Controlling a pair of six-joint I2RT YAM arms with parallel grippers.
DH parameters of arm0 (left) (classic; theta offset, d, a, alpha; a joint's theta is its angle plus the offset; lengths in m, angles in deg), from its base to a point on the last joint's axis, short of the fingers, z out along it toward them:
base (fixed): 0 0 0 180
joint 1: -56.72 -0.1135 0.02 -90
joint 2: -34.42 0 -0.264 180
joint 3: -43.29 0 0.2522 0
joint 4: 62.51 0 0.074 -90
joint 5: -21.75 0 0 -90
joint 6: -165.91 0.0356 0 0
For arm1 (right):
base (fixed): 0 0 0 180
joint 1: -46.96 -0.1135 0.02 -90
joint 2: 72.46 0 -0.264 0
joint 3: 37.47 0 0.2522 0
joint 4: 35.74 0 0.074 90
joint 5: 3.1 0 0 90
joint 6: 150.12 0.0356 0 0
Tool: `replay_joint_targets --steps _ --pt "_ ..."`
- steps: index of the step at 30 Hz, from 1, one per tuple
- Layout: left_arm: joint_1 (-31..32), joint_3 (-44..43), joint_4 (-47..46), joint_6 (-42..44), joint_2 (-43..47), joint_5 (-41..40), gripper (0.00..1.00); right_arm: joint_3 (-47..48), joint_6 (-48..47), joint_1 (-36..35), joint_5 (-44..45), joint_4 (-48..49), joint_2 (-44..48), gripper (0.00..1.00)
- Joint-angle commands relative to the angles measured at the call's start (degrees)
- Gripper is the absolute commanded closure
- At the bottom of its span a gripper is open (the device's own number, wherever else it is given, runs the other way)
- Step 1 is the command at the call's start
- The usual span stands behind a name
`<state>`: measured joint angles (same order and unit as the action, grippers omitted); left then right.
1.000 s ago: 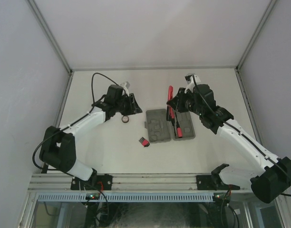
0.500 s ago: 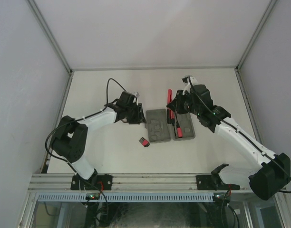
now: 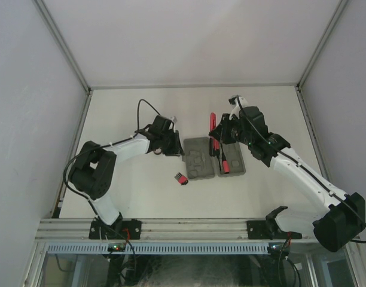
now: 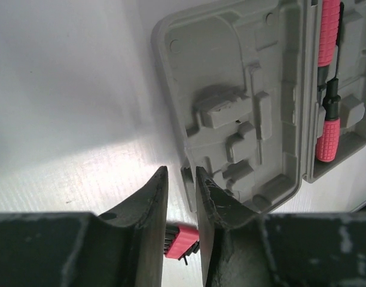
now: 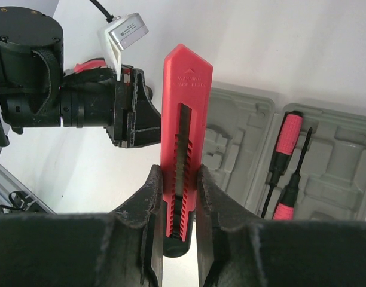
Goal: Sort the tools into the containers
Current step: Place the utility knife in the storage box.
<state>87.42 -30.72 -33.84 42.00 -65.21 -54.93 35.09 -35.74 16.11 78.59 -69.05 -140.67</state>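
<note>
The grey case (image 3: 198, 160) lies open at the middle of the table. Its right half holds two red-handled screwdrivers (image 3: 225, 160), also seen in the right wrist view (image 5: 286, 141). My right gripper (image 3: 216, 133) hovers over the case's far edge, shut on a long red-and-black utility knife (image 5: 186, 119). My left gripper (image 3: 171, 146) sits low at the case's left edge (image 4: 171, 89). Its jaws stand a narrow gap apart with nothing between them, tips by the case latch (image 4: 188, 177). The red-black hex key set (image 3: 180, 177) lies on the table in front of the case. The black ring is hidden.
White enclosure walls with metal posts ring the table. The left half of the case (image 4: 243, 107) shows only bare moulded recesses. The left arm's black wrist (image 5: 81, 101) is close to the held knife.
My left arm swung right, from over the small black ring to the case's left edge, and its jaws narrowed. My right gripper shifted slightly left with the knife.
</note>
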Motion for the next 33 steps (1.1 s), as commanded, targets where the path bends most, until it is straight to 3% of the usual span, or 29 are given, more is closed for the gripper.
replay_joint_targets --steps 1,7,23,33 --pt "0.2 -3.0 -3.6 -0.7 -0.3 2.1 0.72 2.8 -0.5 -0.3 -1.1 1.9 0.5 1.00" --pt "0.2 -2.8 -4.4 -1.4 -1.5 2.9 0.75 2.7 -0.6 -0.3 -1.2 1.6 0.4 1.00" --pt "0.2 2.6 -9.6 -6.0 0.5 4.2 1.00 2.8 -0.7 -0.3 3.8 -0.1 -1.9 1.00" --pt "2.8 5.5 -12.2 -13.3 2.2 1.9 1.00 4.0 -1.6 0.2 6.0 -4.5 -5.8 1.00"
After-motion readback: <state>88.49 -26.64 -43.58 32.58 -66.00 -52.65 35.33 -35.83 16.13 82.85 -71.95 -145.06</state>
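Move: The storage box's clasp, on the box's left edge, is right at my left fingertips, about 1 cm to the right and 2 cm below. The red hex-key set lies some 10 cm back from my left hand, straight in line, and the tape roll about 11 cm to its left and 3 cm ahead. From my right hand, already holding the utility knife, the box's tool compartment is about 7 cm right, 2 cm ahead and 19 cm below; the box's empty half is some 6 cm left and 1 cm ahead, just as low. With my left hand I close the half-open fingers almost shut on the clasp at the box's left edge and ease about 2 cm to the right, rolling the wrist some 10 degrees, pushing the box along. My right hand keeps its grip on the knife, waits, then sinks about 4 cm towards the tool compartment, drifting slightly right and forward and tipping a little further down. ##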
